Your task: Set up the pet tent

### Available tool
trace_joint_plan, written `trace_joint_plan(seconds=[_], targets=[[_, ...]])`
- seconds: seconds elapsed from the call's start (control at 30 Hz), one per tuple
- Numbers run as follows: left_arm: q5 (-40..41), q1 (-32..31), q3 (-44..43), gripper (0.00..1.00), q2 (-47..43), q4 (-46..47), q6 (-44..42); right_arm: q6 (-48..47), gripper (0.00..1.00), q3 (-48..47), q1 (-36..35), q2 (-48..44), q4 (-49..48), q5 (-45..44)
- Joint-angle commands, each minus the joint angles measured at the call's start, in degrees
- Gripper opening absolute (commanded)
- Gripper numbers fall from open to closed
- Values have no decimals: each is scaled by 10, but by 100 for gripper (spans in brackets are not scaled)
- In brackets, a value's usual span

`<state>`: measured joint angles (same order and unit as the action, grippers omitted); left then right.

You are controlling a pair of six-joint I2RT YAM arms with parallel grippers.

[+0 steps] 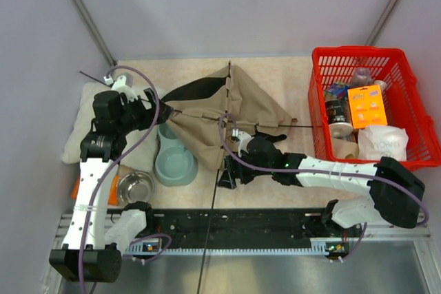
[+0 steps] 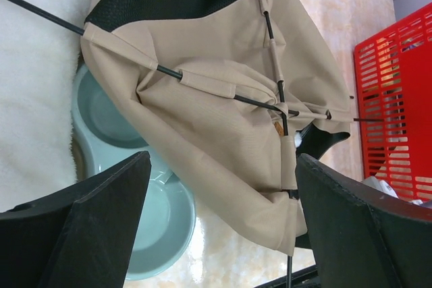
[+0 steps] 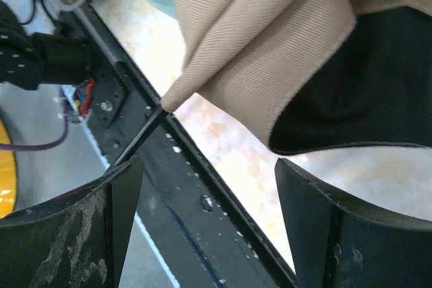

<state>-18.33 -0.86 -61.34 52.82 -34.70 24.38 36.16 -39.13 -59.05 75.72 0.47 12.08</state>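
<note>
The pet tent (image 1: 220, 111) lies collapsed on the table as tan fabric with dark lining, its thin black poles (image 2: 282, 107) crossing over it. My left gripper (image 1: 157, 109) hovers open at the tent's left edge. In the left wrist view the left gripper (image 2: 223, 166) frames a lower fold of the tent (image 2: 223, 133), and its fingers (image 2: 108, 214) touch nothing. My right gripper (image 1: 229, 175) is open at the tent's near corner. In the right wrist view that corner (image 3: 202, 79) and its pole end (image 3: 138, 136) sit just beyond the right gripper (image 3: 208, 166).
A cream plush pillow (image 1: 79, 125) lies at the left. A teal double bowl (image 1: 176, 160) sits partly under the tent, with a steel bowl (image 1: 134, 187) nearer. A red basket (image 1: 413, 101) holding several items stands at the right. A black rail (image 1: 234, 228) runs along the near edge.
</note>
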Motion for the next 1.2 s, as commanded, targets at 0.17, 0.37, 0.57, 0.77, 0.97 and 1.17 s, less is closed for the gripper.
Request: trace_joint_plan(seconds=[0.17, 0.37, 0.57, 0.77, 0.97, 1.17], targets=[[-3, 0, 4, 92, -8, 27, 39, 22, 79, -3, -21, -66, -22, -55], [8, 0, 31, 91, -35, 28, 47, 4, 64, -27, -66, -113, 73, -197], [-12, 0, 30, 91, -40, 29, 55, 29, 70, -22, -92, -75, 0, -149], [-44, -2, 24, 90, -35, 24, 65, 45, 71, -9, -94, -19, -114, -54], [-32, -5, 14, 90, -29, 12, 56, 85, 56, 8, -95, 20, -201, -20], [-30, -5, 18, 90, -28, 14, 50, 123, 17, -8, -95, 45, -211, -42]])
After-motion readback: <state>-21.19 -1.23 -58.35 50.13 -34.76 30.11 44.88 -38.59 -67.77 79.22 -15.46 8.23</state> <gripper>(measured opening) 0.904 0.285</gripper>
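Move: Running roughly fore and aft, the bare near stretch of the tent pole, just outside its fabric sleeve, lies some 4 cm left of the right hand, about 3 cm back and 2 cm higher. The sleeve's near end is some 4 cm ahead and 2 cm left. The nearer teal bowl sits around 18 cm left, 7 cm ahead and 8 cm below. From the left hand, that pole stretch is roughly 19 cm back, 14 cm right and 16 cm below. Rising about 4 cm with a slight drift right, the right hand then swings left some 6 cm and 3 cm back towards itself, sinking a little, to bring the bare pole between its fingertips. Its left side tilts up by about 10 degrees, and the wide-open fingers close most of the way around the pole just outside the sleeve. ##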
